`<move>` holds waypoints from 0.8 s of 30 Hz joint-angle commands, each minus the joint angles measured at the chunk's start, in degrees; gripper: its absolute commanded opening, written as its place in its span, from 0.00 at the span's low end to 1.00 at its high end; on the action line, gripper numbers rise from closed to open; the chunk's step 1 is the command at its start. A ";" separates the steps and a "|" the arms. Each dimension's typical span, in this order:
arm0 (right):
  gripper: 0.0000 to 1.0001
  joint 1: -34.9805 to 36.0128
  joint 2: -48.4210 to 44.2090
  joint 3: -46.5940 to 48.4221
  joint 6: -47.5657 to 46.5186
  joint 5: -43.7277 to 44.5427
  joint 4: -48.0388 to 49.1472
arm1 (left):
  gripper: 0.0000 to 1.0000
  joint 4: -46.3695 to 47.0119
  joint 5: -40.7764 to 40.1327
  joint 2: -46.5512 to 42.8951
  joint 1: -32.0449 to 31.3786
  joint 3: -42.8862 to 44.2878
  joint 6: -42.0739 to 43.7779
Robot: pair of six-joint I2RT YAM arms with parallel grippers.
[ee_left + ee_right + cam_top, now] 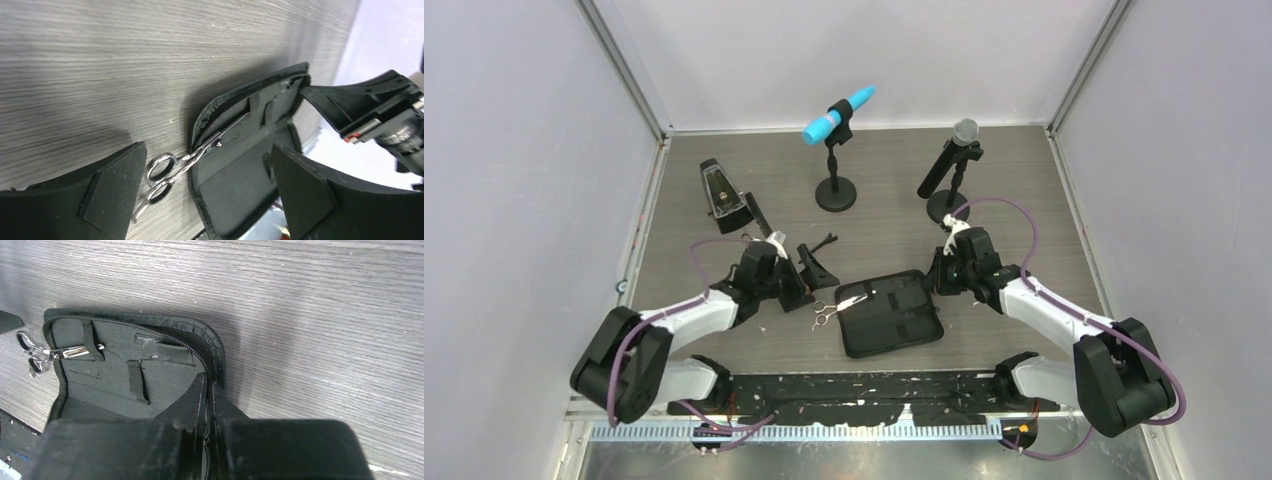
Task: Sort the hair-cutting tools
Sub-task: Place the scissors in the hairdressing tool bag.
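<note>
One pair of silver scissors (165, 172) lies with its ring handles on the table and its blades tucked under a strap inside the open black zip case (240, 165). My left gripper (210, 195) stands wide open just behind the handles, holding nothing. From above, the scissors (828, 311) sit at the case's (892, 318) left edge, with the left gripper (807, 278) just up-left of them. My right gripper (209, 390) is shut on the case's zipped rim at its right corner (944, 272). A thin black hair clip (826, 241) lies behind the left gripper.
A black pyramid metronome (720, 194) stands at the back left, with a long dark strip (757, 214) beside it. A blue microphone on a stand (838, 116) and a grey-headed one (954, 160) stand at the back. Walls close in the table.
</note>
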 commanded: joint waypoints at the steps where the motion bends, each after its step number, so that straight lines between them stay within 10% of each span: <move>1: 0.05 0.35 -1.26 -0.05 -0.38 -0.69 1.04 | 1.00 -28.85 -10.91 -5.82 0.37 6.45 12.84; 9: 0.05 0.35 -1.60 0.03 -0.54 -1.08 1.06 | 1.00 -39.50 -11.98 -9.16 -2.29 11.04 16.67; 16: 0.05 0.30 -1.42 -0.28 -0.57 -1.27 1.58 | 0.67 -42.17 -15.63 -9.47 -8.38 13.51 14.69; 24: 0.05 0.34 -2.09 -1.20 -0.67 -1.45 2.35 | 0.62 -36.43 -14.17 -2.71 -8.51 15.02 12.81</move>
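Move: The scissors lie low in front of the bag side of the left hand's open fingers: their middle is about 3 cm to its right, 2 cm back and 4 cm down, the finger rings nearer and farther back. The bag's centre is some 13 cm right and 4 cm back, and the black hair clip about 9 cm ahead and 2 cm left. From the right hand, the scissors' middle is roughly 19 cm left and 4 cm back. The right hand keeps its pinch on the bag's right rim, holding still. The left hand, touching nothing visible, swings left and then back, ending about 5 cm back, 3 cm left and slightly lower, closer to the scissors' finger rings. Its wrist rolls some 25 degrees to point more steeply down while the wide-open fingers close by about a third. ##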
